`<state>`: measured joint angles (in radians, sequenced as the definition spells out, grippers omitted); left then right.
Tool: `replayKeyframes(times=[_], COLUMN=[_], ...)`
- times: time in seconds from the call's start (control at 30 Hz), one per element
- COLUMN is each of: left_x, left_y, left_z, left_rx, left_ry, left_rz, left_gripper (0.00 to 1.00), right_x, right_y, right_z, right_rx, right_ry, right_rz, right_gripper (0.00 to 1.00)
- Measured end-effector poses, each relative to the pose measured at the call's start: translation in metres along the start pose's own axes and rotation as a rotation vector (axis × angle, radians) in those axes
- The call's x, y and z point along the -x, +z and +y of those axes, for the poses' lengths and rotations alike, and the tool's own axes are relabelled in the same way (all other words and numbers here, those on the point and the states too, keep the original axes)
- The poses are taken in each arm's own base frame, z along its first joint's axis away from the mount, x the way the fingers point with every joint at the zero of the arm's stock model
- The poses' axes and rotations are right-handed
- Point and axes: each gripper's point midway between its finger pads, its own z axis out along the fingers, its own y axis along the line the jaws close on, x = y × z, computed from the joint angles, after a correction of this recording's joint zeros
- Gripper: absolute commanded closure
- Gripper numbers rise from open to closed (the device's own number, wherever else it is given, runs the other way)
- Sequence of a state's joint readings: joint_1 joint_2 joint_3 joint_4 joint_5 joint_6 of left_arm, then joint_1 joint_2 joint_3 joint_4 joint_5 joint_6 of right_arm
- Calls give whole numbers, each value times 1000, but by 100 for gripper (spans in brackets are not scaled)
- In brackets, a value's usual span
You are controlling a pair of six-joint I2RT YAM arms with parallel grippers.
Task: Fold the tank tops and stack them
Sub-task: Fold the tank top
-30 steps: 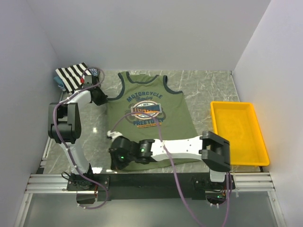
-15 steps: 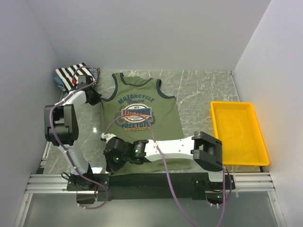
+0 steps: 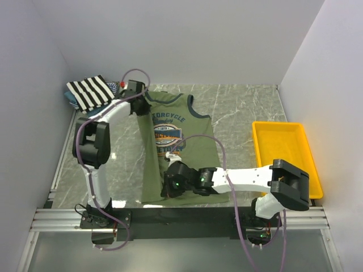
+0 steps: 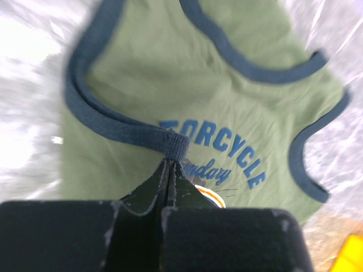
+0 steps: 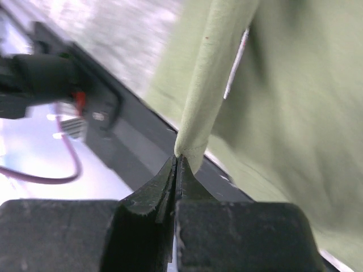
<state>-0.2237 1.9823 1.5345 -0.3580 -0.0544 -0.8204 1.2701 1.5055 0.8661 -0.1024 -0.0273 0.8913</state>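
Note:
The olive green tank top (image 3: 195, 126) with navy trim lies in the middle of the table, its left side lifted and drawn over towards the chest print. My left gripper (image 3: 143, 101) is at the bottom of the left armhole; the left wrist view shows this gripper (image 4: 172, 161) shut on the navy trim (image 4: 173, 144). My right gripper (image 3: 168, 182) is over the shirt's lower part; its own view shows that gripper (image 5: 177, 158) shut on a folded bit of the green hem (image 5: 195, 122). A black-and-white striped tank top (image 3: 89, 92) lies at the back left corner on blue patterned cloth (image 3: 70, 100).
A yellow plastic tray (image 3: 286, 164) sits on the right side of the table. White walls close in the left, back and right. The black rail (image 3: 181, 215) with the arm bases runs along the near edge, just below the shirt's hem.
Both grippers have swung to the right with the shirt's left edge, carrying it from the left of the table over onto the shirt's middle. The shirt now looks narrower.

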Motion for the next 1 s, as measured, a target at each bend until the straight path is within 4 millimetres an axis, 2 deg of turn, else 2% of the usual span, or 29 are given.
replayKeyframes(times=[0.13, 0.27, 0.57, 0.83, 1.0], left_x=[-34, -52, -52, -63, -73], left_y=[20, 27, 23, 24, 28], left_z=[-8, -10, -29, -42, -44], left_rx=[17, 35, 3, -13, -12], left_ry=[31, 57, 75, 99, 115], left_rz=[58, 85, 72, 82, 96], left_gripper=[100, 99, 99, 99, 100], right_x=[-17, -24, -23, -37, -39], right_y=[0, -3, -11, -11, -13], right_z=[-24, -34, -42, -65, -72], right_rx=[-44, -62, -57, -104, -114], right_ry=[38, 67, 114, 150, 168], right_rz=[18, 20, -29, -23, -33], right_gripper=[100, 100, 100, 100, 100])
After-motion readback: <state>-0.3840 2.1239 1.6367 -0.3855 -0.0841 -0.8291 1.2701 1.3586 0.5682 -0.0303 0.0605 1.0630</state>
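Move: The left hand, gripping the tank top's lower left armhole trim, has the middle of the MOTORCYCLE lettering about 10 cm to its right, 1 cm back and 8 below. From it the front neckline lies some 8 cm ahead and 8 right, the round badge 9 back and 9 right. The right hand, gripping the side's bottom end, has the middle of the hem about 10 cm right, level fore and aft and 7 below. Both hands keep their shut grip on the tank top's left side and carry it to the right and down over the front, the left hand about 8 cm across towards the lettering, dropping some 4 cm early, rising a little, then sinking again at the end. The right hand takes the bottom end about 6.5 cm right along the hem while sinking 5 cm in two steps, and turns some 10 degrees clockwise. ##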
